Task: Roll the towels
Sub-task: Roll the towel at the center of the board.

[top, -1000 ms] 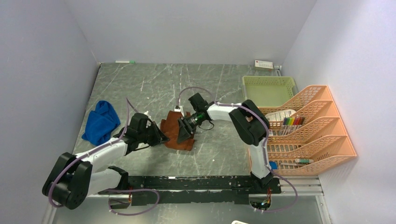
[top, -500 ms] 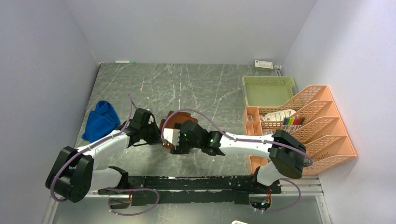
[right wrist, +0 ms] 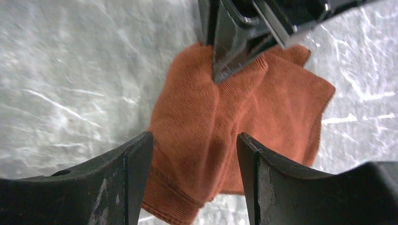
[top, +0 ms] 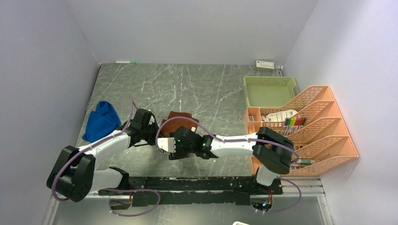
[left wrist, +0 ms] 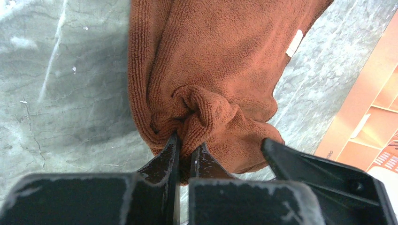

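The rust-brown towel [top: 179,118] lies bunched at the table's middle. My left gripper [left wrist: 185,143] is shut on a puckered fold at the near edge of that towel [left wrist: 220,61]. My right gripper [right wrist: 195,140] is open, low over the table on the towel's near side. A hemmed corner of the brown towel [right wrist: 220,122] sits between its fingers [right wrist: 136,164] without being pinched. The left gripper's finger [right wrist: 230,51] shows at the far side of the cloth. The blue towel [top: 101,122] lies crumpled at the left, away from both grippers.
A green basket [top: 270,90] stands at the back right. An orange tiered file rack [top: 305,131] with small items runs along the right edge. The right arm [top: 230,140] stretches low across the front of the table.
The right arm swung from the towel's far right side down to its near side, stretched low, with its jaws opened wider. The left gripper stayed almost still, holding the towel.
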`<state>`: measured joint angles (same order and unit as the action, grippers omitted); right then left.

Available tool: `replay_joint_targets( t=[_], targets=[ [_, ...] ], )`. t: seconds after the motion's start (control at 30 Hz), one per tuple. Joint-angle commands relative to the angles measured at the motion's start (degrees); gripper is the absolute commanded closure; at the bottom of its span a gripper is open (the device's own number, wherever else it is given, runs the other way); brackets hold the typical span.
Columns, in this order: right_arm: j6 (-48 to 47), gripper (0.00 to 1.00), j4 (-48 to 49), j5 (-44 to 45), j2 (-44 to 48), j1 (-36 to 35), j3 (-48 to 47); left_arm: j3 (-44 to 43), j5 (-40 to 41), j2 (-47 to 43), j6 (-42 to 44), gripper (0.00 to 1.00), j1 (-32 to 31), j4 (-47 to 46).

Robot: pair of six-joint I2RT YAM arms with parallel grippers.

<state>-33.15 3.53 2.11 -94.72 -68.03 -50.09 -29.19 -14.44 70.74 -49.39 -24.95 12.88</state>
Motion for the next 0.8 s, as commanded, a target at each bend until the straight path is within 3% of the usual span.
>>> replay_joint_targets(
  t=[0.0,0.2,0.4,0.6,0.63,0.67,0.73,0.77],
  targets=[
    [4.02,0.36,0.61,-7.75,-1.84,-0.22,-3.04,0.72,-0.79,0.1,0.26,0.93,0.58,1.02],
    [9.45,0.36,1.04,-12.19,-1.98,-0.26,-4.24,-0.08,1.16,-0.04,0.78,0.93,1.02,2.4],
    [10.56,0.36,0.78,-3.41,-5.7,-0.18,-5.16,-0.86,0.81,-0.49,1.22,0.93,1.44,3.15],
    [10.9,0.38,2.34,-1.25,-9.11,0.22,-4.63,-0.49,0.55,-1.19,1.27,0.93,1.83,3.61],
    [11.32,0.41,2.7,-0.88,-9.44,0.4,-4.59,-0.39,0.47,-1.43,1.25,0.93,1.91,3.64],
    [11.52,0.52,2.81,-0.9,-9.82,0.67,-4.69,-0.39,0.39,-1.62,1.23,0.93,2.0,3.77],
    [12.49,0.98,1.15,-2.64,-11.02,1.8,-6.1,-0.41,0.08,-1.97,1.35,0.93,2.3,4.06],
    [12.89,1.0,-0.57,-3.95,-11.66,2.76,-6.8,-0.43,-0.33,-2.13,1.5,0.93,2.54,4.03]
  ],
)
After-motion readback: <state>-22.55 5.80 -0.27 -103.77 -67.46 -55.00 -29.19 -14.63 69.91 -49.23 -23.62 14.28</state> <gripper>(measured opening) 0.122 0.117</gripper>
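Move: The rolled near edge of the brown towel, a few centimetres right of the left gripper, is the part to grip: about 2 cm left of the right hand, level fore and aft, and 3 cm below it. From the right hand, the left gripper is some 5 cm left, 2 cm ahead and 2 cm lower; the flat part of the towel spreads about 6 cm ahead, 4 cm right and 5 cm below. From the left hand, the rolled edge is about 3 cm right, 2 cm back and 1 cm lower. Swing the open right gripper back and left over the towel's rolled near edge, tipping it about 10 degrees, then bring it forward again and down some 4 cm so its fingers straddle the roll beside the left fingertips, and shut them on it. Keep the left gripper pinching its end of the roll almost in place. ##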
